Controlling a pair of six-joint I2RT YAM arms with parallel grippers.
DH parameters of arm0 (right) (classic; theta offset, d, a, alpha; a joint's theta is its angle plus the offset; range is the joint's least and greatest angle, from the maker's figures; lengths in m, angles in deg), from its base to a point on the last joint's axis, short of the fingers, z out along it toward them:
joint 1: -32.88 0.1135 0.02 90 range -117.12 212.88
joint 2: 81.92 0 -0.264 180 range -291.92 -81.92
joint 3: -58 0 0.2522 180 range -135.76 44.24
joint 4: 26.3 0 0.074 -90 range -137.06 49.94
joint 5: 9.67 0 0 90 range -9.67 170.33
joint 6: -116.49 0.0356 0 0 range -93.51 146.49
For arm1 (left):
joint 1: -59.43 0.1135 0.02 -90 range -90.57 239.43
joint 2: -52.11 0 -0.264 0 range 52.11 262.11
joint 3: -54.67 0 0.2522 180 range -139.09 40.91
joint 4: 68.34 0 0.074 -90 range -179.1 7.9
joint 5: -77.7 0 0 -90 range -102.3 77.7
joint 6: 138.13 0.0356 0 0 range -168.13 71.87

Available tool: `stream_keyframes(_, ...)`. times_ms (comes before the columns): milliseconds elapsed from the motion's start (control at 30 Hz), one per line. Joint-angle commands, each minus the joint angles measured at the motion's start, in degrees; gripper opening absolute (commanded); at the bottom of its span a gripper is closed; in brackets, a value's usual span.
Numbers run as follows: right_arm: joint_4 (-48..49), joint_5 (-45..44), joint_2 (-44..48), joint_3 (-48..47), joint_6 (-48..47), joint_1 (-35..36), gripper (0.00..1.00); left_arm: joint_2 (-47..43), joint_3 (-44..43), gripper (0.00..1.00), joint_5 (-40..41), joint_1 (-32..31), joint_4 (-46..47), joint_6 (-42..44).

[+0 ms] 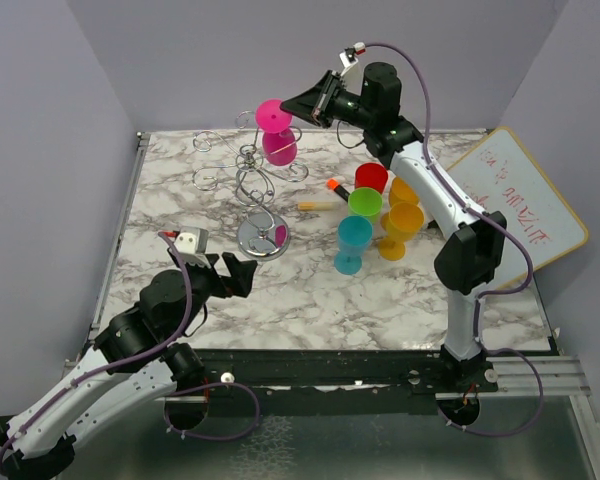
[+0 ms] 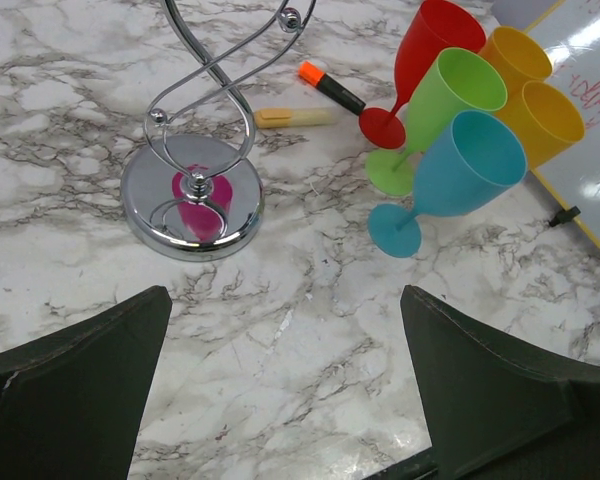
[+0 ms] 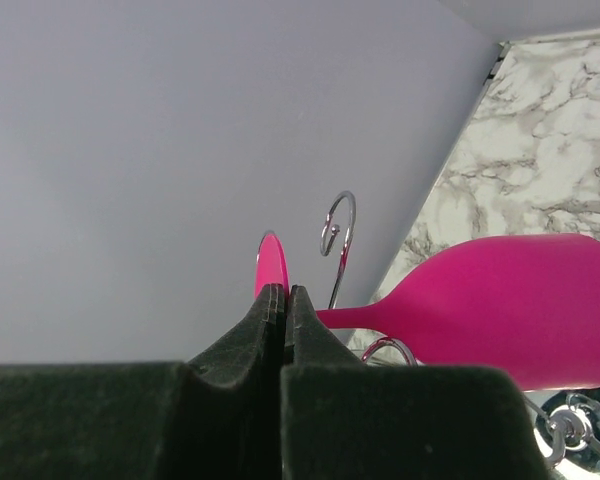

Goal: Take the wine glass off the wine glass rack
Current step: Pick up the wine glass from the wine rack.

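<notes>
A pink wine glass (image 1: 279, 148) hangs bowl-down at the upper right of the chrome wine glass rack (image 1: 252, 182), its round foot (image 1: 271, 114) on top. My right gripper (image 1: 294, 108) is shut on the rim of that foot. In the right wrist view the closed gripper (image 3: 285, 291) pinches the pink foot (image 3: 269, 262), and the wine glass (image 3: 520, 310) runs past a curled arm of the rack (image 3: 338, 225). My left gripper (image 1: 226, 271) hovers open and empty in front of the rack's mirror base (image 2: 192, 195); in its wrist view the left gripper (image 2: 285, 296) frames bare marble.
Several plastic goblets stand right of the rack: red (image 1: 371, 178), green (image 1: 364, 204), cyan (image 1: 353, 241) and orange (image 1: 401, 226). An orange-capped marker (image 1: 340, 187) and a yellow stick (image 1: 318, 205) lie beside them. A whiteboard (image 1: 518, 208) leans at the right edge.
</notes>
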Motion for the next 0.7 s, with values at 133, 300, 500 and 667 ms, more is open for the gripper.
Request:
stream_keyframes(133, 3.8, -3.0, 2.0, 2.1, -0.9, -2.6, 0.01, 0.7, -1.0, 0.99, -4.7, 0.3, -1.1, 0.6)
stream_keyframes(300, 4.8, -1.1, 3.7, 3.8, -2.7, -3.7, 0.01, 1.9, -1.7, 0.99, -5.1, 0.3, -1.1, 0.5)
stream_keyframes(500, 8.5, -1.4, 7.3, 9.3, -0.6, -6.0, 0.01, 1.1, -1.2, 0.99, -3.0, 0.3, -0.5, -1.9)
stream_keyframes(667, 8.9, 0.3, 9.4, 10.9, -1.6, -7.4, 0.0, 0.3, -1.0, 0.99, -2.6, 0.3, 0.6, -1.6)
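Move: My right hand already has the pink wine glass by the stem just under its upturned foot, its middle about 8 cm below my fingers and 1 cm to the left. The rack's middle is some 7 cm left, 10 cm back and 20 cm lower. Well below stand the blue glass, 15 cm right and 18 back, and the green, 18 right and 10 back. From my left hand the pink glass lies about 28 cm ahead and 9 right, roughly 7 cm higher. I keep my right fingers shut on the stem and carry the hanging glass about 6 cm right, away from the rack's middle, with some 2.5 cm forward in the early part before going nearly straight right. I sink slightly on the way, lift a little at the end, and turn the wrist a few degrees clockwise. ##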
